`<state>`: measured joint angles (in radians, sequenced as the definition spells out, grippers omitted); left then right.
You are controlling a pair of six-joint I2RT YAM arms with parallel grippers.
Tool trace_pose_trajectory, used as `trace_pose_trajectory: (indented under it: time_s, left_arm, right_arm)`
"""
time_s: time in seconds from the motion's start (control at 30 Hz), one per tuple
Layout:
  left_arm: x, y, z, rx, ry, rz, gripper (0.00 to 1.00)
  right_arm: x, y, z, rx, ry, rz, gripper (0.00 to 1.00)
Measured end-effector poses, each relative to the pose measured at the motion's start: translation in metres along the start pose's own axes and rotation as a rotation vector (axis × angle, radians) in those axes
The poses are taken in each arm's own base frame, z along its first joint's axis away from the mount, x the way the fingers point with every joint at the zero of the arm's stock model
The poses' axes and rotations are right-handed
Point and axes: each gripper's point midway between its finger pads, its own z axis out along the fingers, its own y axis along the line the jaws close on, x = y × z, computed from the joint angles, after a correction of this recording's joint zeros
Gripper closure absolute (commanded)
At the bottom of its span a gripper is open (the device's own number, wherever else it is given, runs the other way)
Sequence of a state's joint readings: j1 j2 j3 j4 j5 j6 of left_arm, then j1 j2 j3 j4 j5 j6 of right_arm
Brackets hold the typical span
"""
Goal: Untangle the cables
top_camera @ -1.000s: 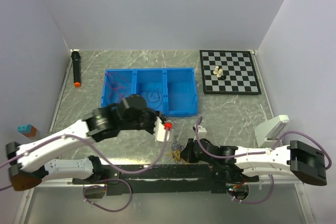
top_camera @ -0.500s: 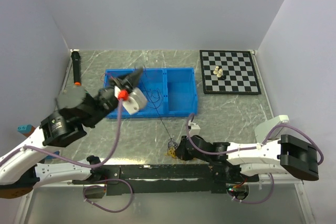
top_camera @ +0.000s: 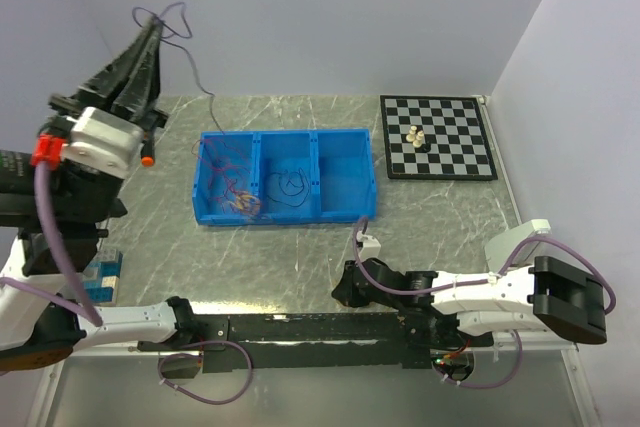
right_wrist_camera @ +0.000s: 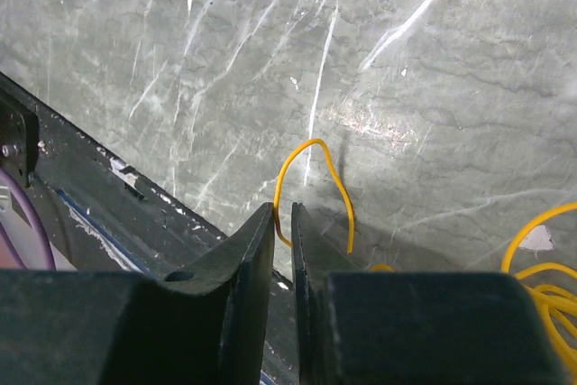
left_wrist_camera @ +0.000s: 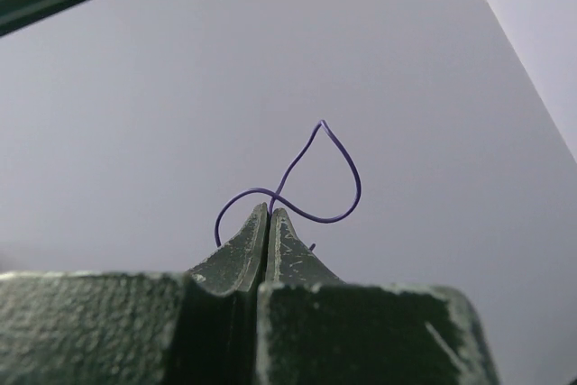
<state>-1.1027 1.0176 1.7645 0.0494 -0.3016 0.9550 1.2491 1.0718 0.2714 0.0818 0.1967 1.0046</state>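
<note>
My left gripper (top_camera: 150, 27) is raised high at the far left, shut on a thin purple cable (top_camera: 197, 72). That cable curls above the tips and hangs down toward the blue bin (top_camera: 345, 209). In the left wrist view the shut left gripper (left_wrist_camera: 269, 211) pinches the looped purple cable (left_wrist_camera: 347, 169). Dark and yellow cables (top_camera: 236, 195) hang tangled over the red cable in the bin's left compartment. A dark cable (top_camera: 287, 185) lies in the middle one. My right gripper (top_camera: 343, 293) is low at the table's near edge. In the right wrist view, the right gripper (right_wrist_camera: 283, 215) has jaws slightly apart, and a yellow cable (right_wrist_camera: 317, 145) runs through the gap.
More yellow cable (right_wrist_camera: 544, 270) coils at the right of the right wrist view. A chessboard (top_camera: 450, 157) with a few pieces (top_camera: 417, 136) lies at the back right. A marker's orange tip (top_camera: 147, 160) shows beside the left arm. A teal block (top_camera: 101, 278) sits near left. A black rail (top_camera: 300, 327) runs along the near edge.
The left arm swung from near the bin up and to the far left, drawing the purple cable up out of the tangle. The right gripper's jaws parted a little.
</note>
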Motion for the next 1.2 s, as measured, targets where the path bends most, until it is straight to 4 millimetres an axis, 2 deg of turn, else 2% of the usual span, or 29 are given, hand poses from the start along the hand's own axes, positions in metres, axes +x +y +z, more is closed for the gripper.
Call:
trace_pose_trajectory:
  time_s: [0.13,0.27,0.37,0.43,0.53,0.63,0.77,0.97,1.2]
  left_arm:
    - [-0.011,0.011,0.001,-0.016,-0.032,-0.001,0.99]
    - [-0.01,0.001,0.002,0.023,-0.037,0.008,0.99]
    - [-0.008,-0.007,0.004,0.051,-0.036,0.01,0.99]
    - [-0.005,-0.016,0.005,0.085,-0.027,0.014,0.97]
    - [0.0,-0.029,0.004,0.137,-0.013,0.015,0.95]
    - [0.006,-0.045,-0.002,0.197,-0.001,0.001,0.94]
    - [0.02,-0.075,-0.015,0.307,0.027,-0.022,0.94]
    - [0.029,-0.1,-0.023,0.393,0.048,-0.061,0.94]
    - [0.057,-0.141,-0.049,0.52,0.106,-0.073,0.94]
  right_arm:
    - [-0.002,0.002,-0.002,-0.011,-0.008,-0.003,0.78]
    - [-0.012,0.011,-0.008,-0.035,-0.034,-0.032,0.67]
    - [-0.029,0.03,-0.014,-0.066,-0.072,-0.066,0.55]
    - [-0.044,0.05,-0.019,-0.108,-0.107,-0.09,0.46]
    - [-0.061,0.072,-0.027,-0.157,-0.151,-0.123,0.38]
    - [-0.069,0.082,-0.03,-0.188,-0.178,-0.156,0.33]
    - [-0.069,0.083,-0.029,-0.193,-0.181,-0.189,0.31]
    - [-0.06,0.083,-0.019,-0.197,-0.143,-0.215,0.3]
    - [-0.047,0.084,-0.003,-0.204,-0.094,-0.225,0.32]
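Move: The left gripper holds a purple cable high up; its purple-and-yellow tangle hangs about 48 cm below, 5 cm to the right and 4 cm forward. From the right gripper that tangle is roughly 22 cm left, 12 cm forward and 18 cm up. A yellow coil lies on the table about 6 cm right of the right gripper and 2 cm forward, some 33 cm right, 6 cm back and 69 cm below the left gripper. Keep the purple cable pinched in the left gripper and, after a slight rise, bring it down about 13 cm and 9 cm right, dipping its upward-pointing tips rightward some 30 degrees. Meanwhile open the right gripper wide off the yellow strand, lift it up, left and a little forward, then sink slightly while still easing left towards the descending tangle. ##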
